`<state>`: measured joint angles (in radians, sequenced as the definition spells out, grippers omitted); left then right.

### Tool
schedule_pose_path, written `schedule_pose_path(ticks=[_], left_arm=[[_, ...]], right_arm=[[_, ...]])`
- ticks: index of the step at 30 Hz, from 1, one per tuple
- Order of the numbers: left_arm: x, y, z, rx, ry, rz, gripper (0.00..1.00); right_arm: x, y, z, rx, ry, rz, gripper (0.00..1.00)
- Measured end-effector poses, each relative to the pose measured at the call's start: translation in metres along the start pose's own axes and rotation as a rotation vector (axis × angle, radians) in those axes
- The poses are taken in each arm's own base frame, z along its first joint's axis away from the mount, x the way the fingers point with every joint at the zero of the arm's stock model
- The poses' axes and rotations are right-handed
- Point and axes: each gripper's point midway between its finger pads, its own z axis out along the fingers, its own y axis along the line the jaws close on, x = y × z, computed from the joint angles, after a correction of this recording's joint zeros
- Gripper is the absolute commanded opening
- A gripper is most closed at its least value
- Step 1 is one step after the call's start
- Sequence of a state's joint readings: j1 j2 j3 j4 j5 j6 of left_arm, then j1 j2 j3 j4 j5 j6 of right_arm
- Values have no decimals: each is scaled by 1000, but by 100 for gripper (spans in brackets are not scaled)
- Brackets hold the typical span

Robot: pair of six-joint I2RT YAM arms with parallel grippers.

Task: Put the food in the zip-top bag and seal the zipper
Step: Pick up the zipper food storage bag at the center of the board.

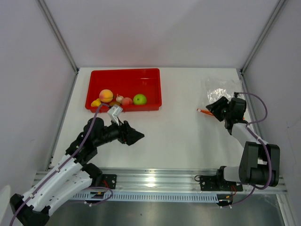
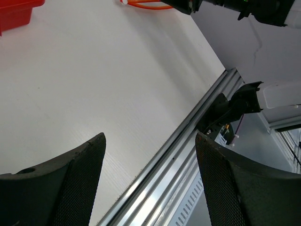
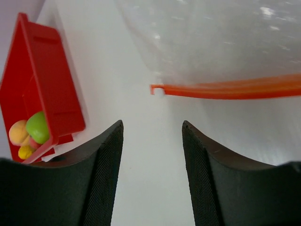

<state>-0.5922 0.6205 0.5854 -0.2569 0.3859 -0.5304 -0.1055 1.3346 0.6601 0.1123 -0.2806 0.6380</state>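
The food lies in a red tray [image 1: 150,80]: an orange-yellow peach [image 1: 106,95], a green apple [image 1: 139,99], a red-pink fruit [image 1: 127,101], a yellow piece [image 1: 96,102] and a small piece [image 1: 119,98]. The clear zip-top bag [image 1: 218,88] lies flat at the right, its orange-red zipper [image 1: 204,112] facing the arms. My right gripper [image 1: 212,108] is open just short of the zipper [image 3: 225,89], with nothing between its fingers [image 3: 101,169]. My left gripper [image 1: 136,136] hovers open and empty over bare table in front of the tray. The right wrist view shows the apple [image 3: 37,127] and peach [image 3: 18,132].
A metal rail [image 1: 155,179] runs along the near table edge; it also passes between the left fingers [image 2: 75,179] in the left wrist view. White walls close the table at the back and sides. The tray corner [image 2: 16,12] and the zipper end [image 2: 146,4] show far off.
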Motion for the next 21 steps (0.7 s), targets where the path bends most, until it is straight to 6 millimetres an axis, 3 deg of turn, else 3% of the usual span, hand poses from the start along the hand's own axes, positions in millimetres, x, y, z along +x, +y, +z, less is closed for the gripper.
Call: schedule_pose_path(ticks=[3, 7, 14, 21], left_arm=[[2, -7, 3, 21, 6, 13, 79], [2, -15, 6, 51, 5, 29, 79], [3, -15, 10, 56, 11, 38, 79], [5, -16, 14, 62, 22, 45, 79]], right_arm=[[-1, -24, -1, 41, -40, 75, 54], [13, -50, -2, 98, -56, 162, 54], [12, -61, -6, 103, -150, 199, 53], [-7, -66, -5, 62, -288, 199, 53]])
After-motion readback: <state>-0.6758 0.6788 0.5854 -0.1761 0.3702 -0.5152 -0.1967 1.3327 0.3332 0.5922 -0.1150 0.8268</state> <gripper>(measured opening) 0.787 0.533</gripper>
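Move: The zipper bag lies flat on the board, its middle about 12 cm ahead of the right hand, 8 cm to its right and 9 cm below. Its orange zipper strip runs across the near side: its middle is some 3 cm ahead and 9 cm right of that hand, and its left end about 4 cm ahead and 3 cm left. From the left hand the bag's middle is roughly 33 cm ahead, 49 cm right and 19 cm below. The right hand, empty, sinks some 4 cm while drawing back a couple of centimetres, then slides on to the right at nearly that height, about 5 cm right in all, leaving the zipper's left end and closing on the middle of the orange strip. Its wrist turns some 20 degrees clockwise and the fingertips lift slightly late on, with the fingers staying about half open, while the empty left hand drifts only about 2 cm right. ##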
